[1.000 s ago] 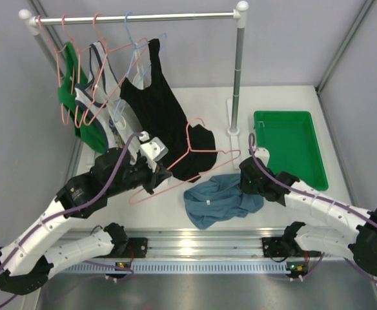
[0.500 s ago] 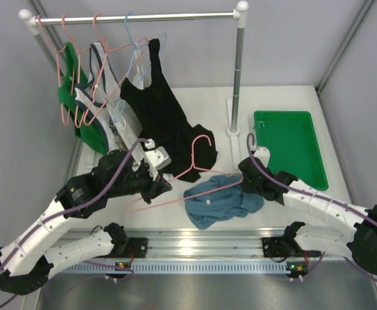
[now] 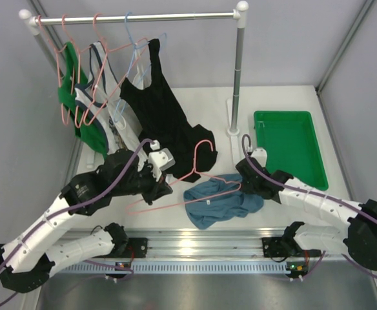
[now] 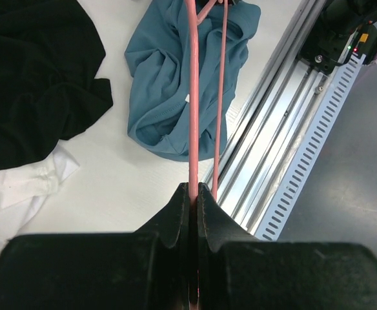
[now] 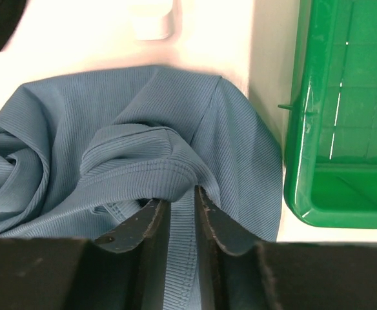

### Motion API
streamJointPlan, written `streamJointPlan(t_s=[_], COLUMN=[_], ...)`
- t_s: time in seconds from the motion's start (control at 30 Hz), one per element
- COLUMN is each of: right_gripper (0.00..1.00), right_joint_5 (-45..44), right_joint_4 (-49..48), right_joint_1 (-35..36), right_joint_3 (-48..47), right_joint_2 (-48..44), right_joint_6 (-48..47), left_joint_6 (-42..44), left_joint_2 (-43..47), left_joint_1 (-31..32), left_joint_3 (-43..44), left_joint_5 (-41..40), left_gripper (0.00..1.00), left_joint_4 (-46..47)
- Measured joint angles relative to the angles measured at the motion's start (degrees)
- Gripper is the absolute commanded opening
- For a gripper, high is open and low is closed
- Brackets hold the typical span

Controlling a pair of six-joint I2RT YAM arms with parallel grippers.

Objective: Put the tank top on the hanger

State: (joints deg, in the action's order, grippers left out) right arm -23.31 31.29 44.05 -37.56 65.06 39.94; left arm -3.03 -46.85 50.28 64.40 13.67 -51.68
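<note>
The dusty blue tank top (image 3: 219, 201) lies crumpled on the table in front of the arms; it also shows in the left wrist view (image 4: 169, 84) and the right wrist view (image 5: 111, 161). My left gripper (image 3: 161, 186) is shut on the pink hanger (image 3: 182, 184), whose wires (image 4: 193, 97) run out over the top; its far end reaches the top's upper edge, its hook (image 3: 204, 145) over the black top. My right gripper (image 3: 245, 181) is closing on a ribbed strap (image 5: 181, 213) of the tank top at its right edge.
A black top (image 3: 169, 123) hangs from the rack rail (image 3: 137, 17) and spreads onto the table, beside green and white garments (image 3: 85, 97) and spare hangers. The rack post (image 3: 237, 84) stands mid-back. A green tray (image 3: 290, 152) sits at right. A metal rail (image 4: 266, 129) lines the near edge.
My left gripper has swung the pink hanger down, so its far end now reaches the tank top. The right gripper has barely moved, closing on the fabric.
</note>
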Motion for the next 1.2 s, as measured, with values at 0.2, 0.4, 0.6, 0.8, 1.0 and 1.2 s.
streamJointPlan(t_s=[0.2,0.4,0.6,0.8,1.0,1.2], right_gripper=[0.0,0.0,0.0,0.0,0.0,0.0], right_joint_5=[-0.2,-0.4,-0.3,2.9,7.7,10.9], right_joint_4=[0.6,4.2,8.0,9.8,11.5,13.0], right_joint_1=[0.0,0.0,0.0,0.0,0.0,0.0], right_joint_3=[0.0,-0.8,-4.5,-8.2,-11.4,-15.0], right_joint_2=[-0.6,-5.3,-10.1,-12.0,-12.1,-12.0], right_joint_6=[-0.3,-0.8,-1.4,-2.8,-4.0,-4.8], left_joint_6=[-0.1,-0.3,-0.7,-1.0,-1.4,-3.0], left_joint_2=[-1.7,-3.2,-4.3,-5.0,-5.6,-5.4], left_joint_1=[0.0,0.0,0.0,0.0,0.0,0.0], left_joint_3=[0.0,-0.6,-2.0,-3.0,-6.4,-11.1], left_joint_5=[-0.5,-0.7,-0.4,0.9,1.1,1.4], left_gripper=[0.0,0.0,0.0,0.0,0.0,0.0], left_joint_4=[-0.1,0.0,0.7,4.0,8.9,15.6])
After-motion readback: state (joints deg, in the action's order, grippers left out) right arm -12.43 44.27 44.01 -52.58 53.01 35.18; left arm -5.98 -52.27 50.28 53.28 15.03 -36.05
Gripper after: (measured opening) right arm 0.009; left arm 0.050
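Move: The right hand is down on the tank top with a raised fold between its part-open fingers; the garment's middle is about 6 cm to its left, 4 cm back and 2 cm lower. The green basket is some 12 cm ahead and 14 cm right, the rack foot roughly 17 cm ahead and 2 cm left. From the left hand, holding the pink hanger, the tank top lies about 14 cm right, 2 cm ahead and 20 cm below. Pinching the fold of the tank top shut between its fingertips, the right hand raises it about 11 cm almost straight up, easing left towards the hanger in the later part while tilting its left side up and turning slightly counter-clockwise. The left hand keeps its grip on the hanger and brings it down about 5 cm and some 4 cm right, a little forward too, towards the lifted cloth. ##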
